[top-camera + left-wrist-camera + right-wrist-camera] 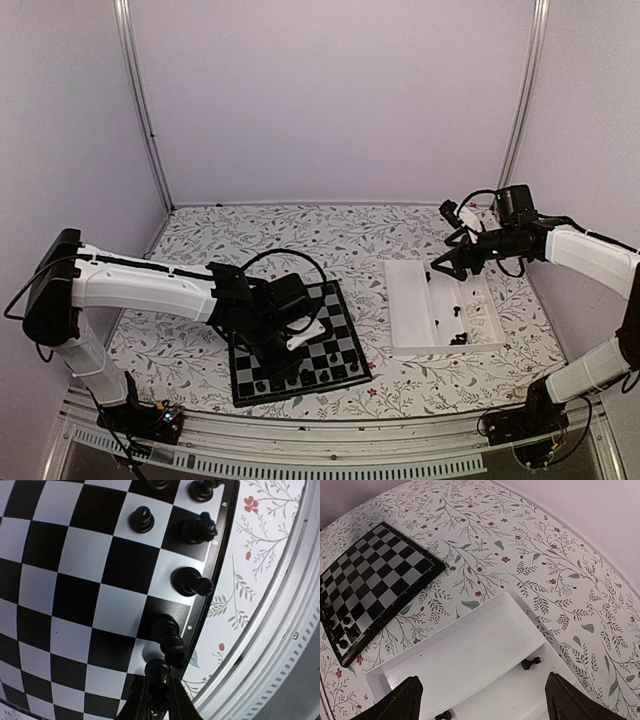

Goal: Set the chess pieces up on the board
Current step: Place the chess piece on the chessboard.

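The board (338,318) lies in front of the left arm. Several black chess pieces (190,581) stand in a row along its near border. My left gripper (159,682) reaches down within that row, its fingers pressed on either side of one black chess piece (158,669) that stands upright on an edge square, close beside a neighbouring piece (170,636). In the top view the left gripper (268,362) is over the board's near left part. My right gripper (485,705) hangs wide open above the white tray (470,650), holding nothing. Several black pieces (531,663) lie in the tray.
The white compartmented tray (410,310) sits right of the board, with pale cream pieces (485,318) in its right compartments. The table's metal rail (280,645) runs just past the board's near border. The board (380,575) shows at the upper left of the right wrist view.
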Robot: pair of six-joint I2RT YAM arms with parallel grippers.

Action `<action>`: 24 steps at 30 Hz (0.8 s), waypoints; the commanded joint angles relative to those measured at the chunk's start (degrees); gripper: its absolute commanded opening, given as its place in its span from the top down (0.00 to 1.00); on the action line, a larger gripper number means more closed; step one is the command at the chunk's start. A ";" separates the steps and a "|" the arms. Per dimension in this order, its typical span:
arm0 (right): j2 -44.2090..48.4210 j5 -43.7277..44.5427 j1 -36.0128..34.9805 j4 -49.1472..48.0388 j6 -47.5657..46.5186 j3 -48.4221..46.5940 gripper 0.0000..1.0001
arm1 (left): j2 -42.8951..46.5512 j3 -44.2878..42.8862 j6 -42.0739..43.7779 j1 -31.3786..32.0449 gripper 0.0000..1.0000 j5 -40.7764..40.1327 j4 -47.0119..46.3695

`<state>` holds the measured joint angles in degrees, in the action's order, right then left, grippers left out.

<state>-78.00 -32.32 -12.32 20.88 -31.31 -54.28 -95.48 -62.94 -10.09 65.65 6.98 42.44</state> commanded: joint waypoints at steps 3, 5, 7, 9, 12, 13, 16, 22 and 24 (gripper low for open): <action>-0.79 -1.50 0.20 -0.08 -0.76 0.23 0.12 | -0.97 0.45 0.40 0.71 0.83 -0.93 -0.95; -0.69 -1.59 0.13 -0.05 -0.68 0.23 0.12 | -1.02 0.45 0.48 0.71 0.80 -1.35 -0.95; -0.84 -1.61 0.16 -0.05 -0.68 0.23 0.12 | -1.15 0.49 0.51 0.71 0.76 -1.65 -0.95; -0.92 -1.69 0.11 0.04 -0.73 0.23 0.12 | -1.28 0.53 0.51 0.71 0.74 -1.87 -0.86; -0.93 -1.78 0.13 0.17 -0.77 0.23 0.12 | -1.31 0.62 0.28 0.71 0.70 -1.75 -0.79; -0.93 -1.85 0.18 0.13 -0.77 0.23 0.12 | -1.18 0.55 0.23 0.71 0.69 -1.57 -0.71; -0.85 -2.53 0.14 0.57 -0.77 -0.13 0.12 | -0.13 -0.27 0.23 0.86 0.62 -0.88 0.08; -0.70 -0.90 0.12 5.68 -4.35 -2.80 0.15 | 5.72 -5.99 1.09 1.19 0.54 -1.27 7.04; -1.82 1.84 0.16 8.66 -6.88 -4.08 0.18 | 7.31 -8.19 1.82 1.17 0.53 -2.13 8.55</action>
<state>-78.24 -33.34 -12.32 24.01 -33.65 -55.07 -93.25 -66.02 -9.47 66.06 5.65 46.83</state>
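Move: Directly below the left hand, some 5 cm down, is the light back-row square for the held chess piece. The neighbor piece stands about 4 cm to the hand's right and 1 cm farther out; the black bishop is roughly 4 cm to its left and level with it. The front pawn is 10 cm right and 6 cm ahead. From the right hand, the square lies about 37 cm left, 24 cm back and 16 cm below. Opening from a nearly shut pinch to about half open, the left fingers let go of the chess piece's upper part while the hand stays almost in place over the back-row square, pointing down. Only at the very end does the hand lift, straight up by some 2.5 cm and without turning, clear of the piece. ##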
